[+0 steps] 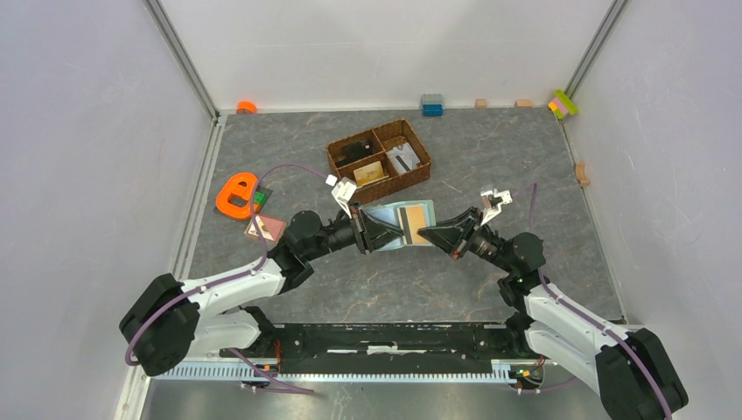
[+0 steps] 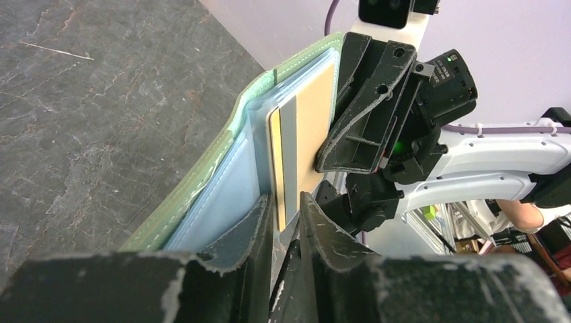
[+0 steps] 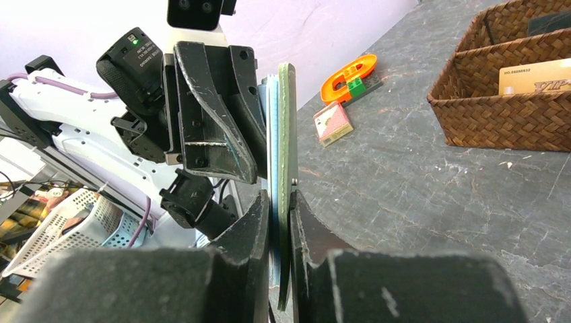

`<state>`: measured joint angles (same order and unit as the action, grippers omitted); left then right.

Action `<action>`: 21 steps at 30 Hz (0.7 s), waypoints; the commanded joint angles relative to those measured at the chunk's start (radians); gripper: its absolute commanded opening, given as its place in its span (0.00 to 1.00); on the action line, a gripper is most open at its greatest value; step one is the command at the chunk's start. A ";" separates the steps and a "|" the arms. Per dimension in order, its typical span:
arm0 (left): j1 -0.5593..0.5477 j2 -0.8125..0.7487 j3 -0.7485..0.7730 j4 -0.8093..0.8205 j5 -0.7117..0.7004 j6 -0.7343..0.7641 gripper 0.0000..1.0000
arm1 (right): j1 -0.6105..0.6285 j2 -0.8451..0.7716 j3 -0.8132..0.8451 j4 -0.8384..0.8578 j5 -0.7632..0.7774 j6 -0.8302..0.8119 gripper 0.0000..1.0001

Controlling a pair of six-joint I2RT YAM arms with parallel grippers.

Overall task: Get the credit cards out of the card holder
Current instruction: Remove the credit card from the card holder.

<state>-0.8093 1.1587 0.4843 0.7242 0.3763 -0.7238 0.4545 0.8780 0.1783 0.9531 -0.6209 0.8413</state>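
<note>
The card holder (image 1: 385,217) hangs open between my two grippers, sage green outside (image 2: 202,182) and pale blue inside. My right gripper (image 1: 423,234) (image 3: 279,198) is shut on its right edge (image 3: 287,121). A tan credit card (image 1: 415,219) (image 2: 313,128) with a grey stripe sits in its slot. My left gripper (image 1: 395,236) (image 2: 286,202) has one finger on each side of that card's end, with a narrow gap between the jaws. A small red-and-cream box (image 1: 265,227) (image 3: 332,123) lies on the table to the left.
A brown wicker divided basket (image 1: 411,182) (image 3: 498,114) stands behind the holder with a tan card (image 3: 535,75) and small items in it. An orange e shape (image 1: 234,194) (image 3: 347,70) lies at the left. Small blocks (image 1: 431,105) line the back wall.
</note>
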 commanded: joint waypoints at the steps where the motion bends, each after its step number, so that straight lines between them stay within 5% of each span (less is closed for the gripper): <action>1: -0.013 -0.002 0.012 0.144 0.078 -0.051 0.25 | 0.018 0.011 0.047 -0.042 -0.025 -0.034 0.01; 8: -0.013 -0.028 0.020 0.023 -0.011 -0.020 0.27 | 0.018 0.008 0.053 -0.061 -0.022 -0.047 0.01; 14: -0.007 -0.127 0.070 -0.403 -0.432 0.061 0.34 | 0.018 -0.027 0.052 -0.126 0.031 -0.078 0.02; 21: -0.007 -0.168 0.069 -0.452 -0.500 0.061 0.78 | 0.018 -0.101 0.045 -0.191 0.100 -0.121 0.04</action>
<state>-0.8196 0.9943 0.5137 0.3580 -0.0109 -0.6941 0.4660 0.8322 0.1974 0.7521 -0.5640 0.7574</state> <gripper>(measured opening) 0.696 0.146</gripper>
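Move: The credit card stands in the raised, open card holder with its near-left edge at my left fingertips. Its middle is about 3 cm to their right and 1 cm ahead, level with them. The basket's middle is some 14 cm ahead of my left hand, 5 cm left and 13 cm down. For my right hand, which grips the holder's right side, the card's middle is about 2 cm left and 1 cm ahead. I let the card's edge go: my left hand barely stirs at first, then backs off to the left and forward by about 6 cm, sinking a little. It swings some 20 degrees counter-clockwise while the fingers spread wide. My right hand keeps its pinch on the holder and lowers it about 2 cm, fingers dipping slightly. ##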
